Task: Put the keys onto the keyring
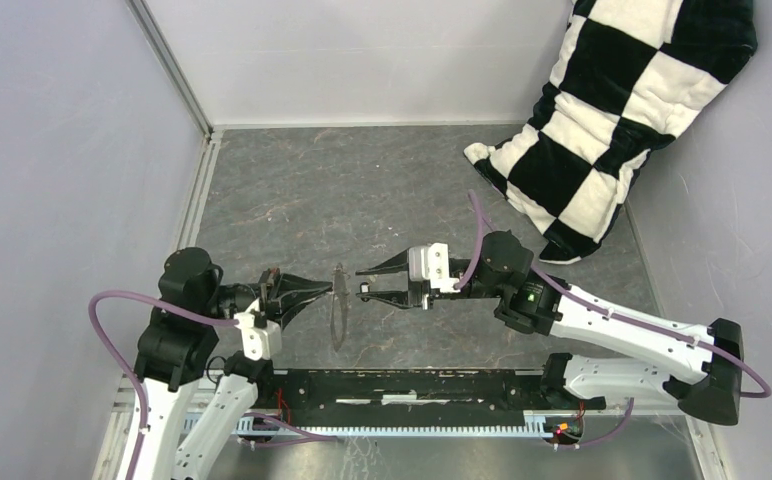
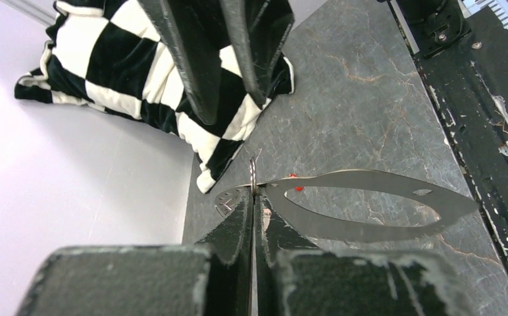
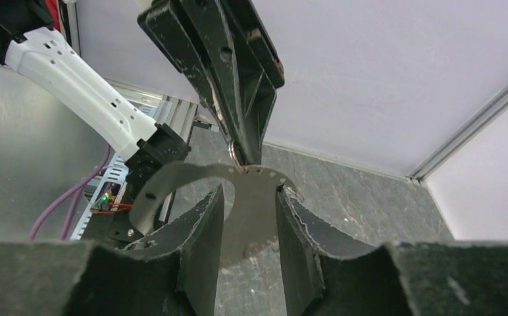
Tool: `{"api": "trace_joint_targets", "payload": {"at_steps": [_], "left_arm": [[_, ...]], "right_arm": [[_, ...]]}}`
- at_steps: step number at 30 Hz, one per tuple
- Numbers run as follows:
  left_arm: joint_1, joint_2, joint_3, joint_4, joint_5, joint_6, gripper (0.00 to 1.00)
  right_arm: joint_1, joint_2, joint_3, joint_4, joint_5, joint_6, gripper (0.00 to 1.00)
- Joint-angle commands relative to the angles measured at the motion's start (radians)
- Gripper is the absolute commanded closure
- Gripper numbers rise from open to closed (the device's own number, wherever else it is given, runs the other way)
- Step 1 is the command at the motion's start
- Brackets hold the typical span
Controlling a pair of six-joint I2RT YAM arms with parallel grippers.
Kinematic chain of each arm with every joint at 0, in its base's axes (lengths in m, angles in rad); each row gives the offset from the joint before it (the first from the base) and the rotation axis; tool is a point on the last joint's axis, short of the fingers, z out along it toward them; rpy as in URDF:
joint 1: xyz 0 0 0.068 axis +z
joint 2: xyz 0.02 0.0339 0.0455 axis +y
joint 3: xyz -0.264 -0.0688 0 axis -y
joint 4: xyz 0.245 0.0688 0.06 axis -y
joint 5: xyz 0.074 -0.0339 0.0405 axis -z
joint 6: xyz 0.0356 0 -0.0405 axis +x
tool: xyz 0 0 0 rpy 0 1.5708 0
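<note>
The keyring [image 1: 338,320] is a thin grey metal hoop that stands on edge above the table between my two arms. My left gripper [image 1: 328,291] is shut on its rim. In the left wrist view the hoop [image 2: 370,230] stretches to the right from the pinched fingertips [image 2: 241,210]. Two small red bits [image 2: 299,188] show at its edge; I cannot tell if they are the keys. My right gripper [image 1: 362,284] faces the ring from the right, open. In the right wrist view its fingers [image 3: 205,220] flank the hoop's perforated band [image 3: 172,179] without closing on it.
A black-and-white checked pillow [image 1: 612,110] leans in the far right corner. A black rail [image 1: 422,385] runs along the near edge between the arm bases. White walls [image 1: 62,150] enclose the grey stone-patterned table [image 1: 362,190] on three sides.
</note>
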Motion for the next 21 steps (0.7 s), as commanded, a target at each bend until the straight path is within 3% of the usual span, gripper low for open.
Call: {"api": "trace_joint_targets", "payload": {"at_steps": [1,10,21], "left_arm": [[-0.001,-0.023,-0.01,0.011,0.062,0.109,0.98],[-0.001,-0.037,0.005,0.011,0.125,0.23,0.98],[-0.001,0.045,0.153,0.009,0.275,0.06,0.98]], "right_arm": [[0.018,0.016,0.08,-0.009,-0.062,-0.041,0.6],[0.06,0.012,0.117,-0.093,-0.004,-0.158,0.6],[0.061,-0.059,0.012,0.075,-0.003,-0.082,0.61]]}}
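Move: About 4 cm behind the left hand's point, 1 cm to its right and 2 cm lower lies the middle of the metal plate; the small wire ring is at that hand's closed fingertips. From the right hand, open and empty, the plate's middle is roughly 4 cm back, 5 cm left and 2 cm below, with the wire ring 1 cm back, 5 cm left and 2 cm above. Keeping its pinch at the wire ring, the left hand backs off towards the base and then climbs, about 3 cm back and 4 cm up, turning some 10 degrees clockwise and rolling so the plate's forward end lifts. The right hand shadows it about 3 cm up and 2 cm back, rolling slightly the same way, its fingers staying part-open close to the plate; contact can't be seen. ##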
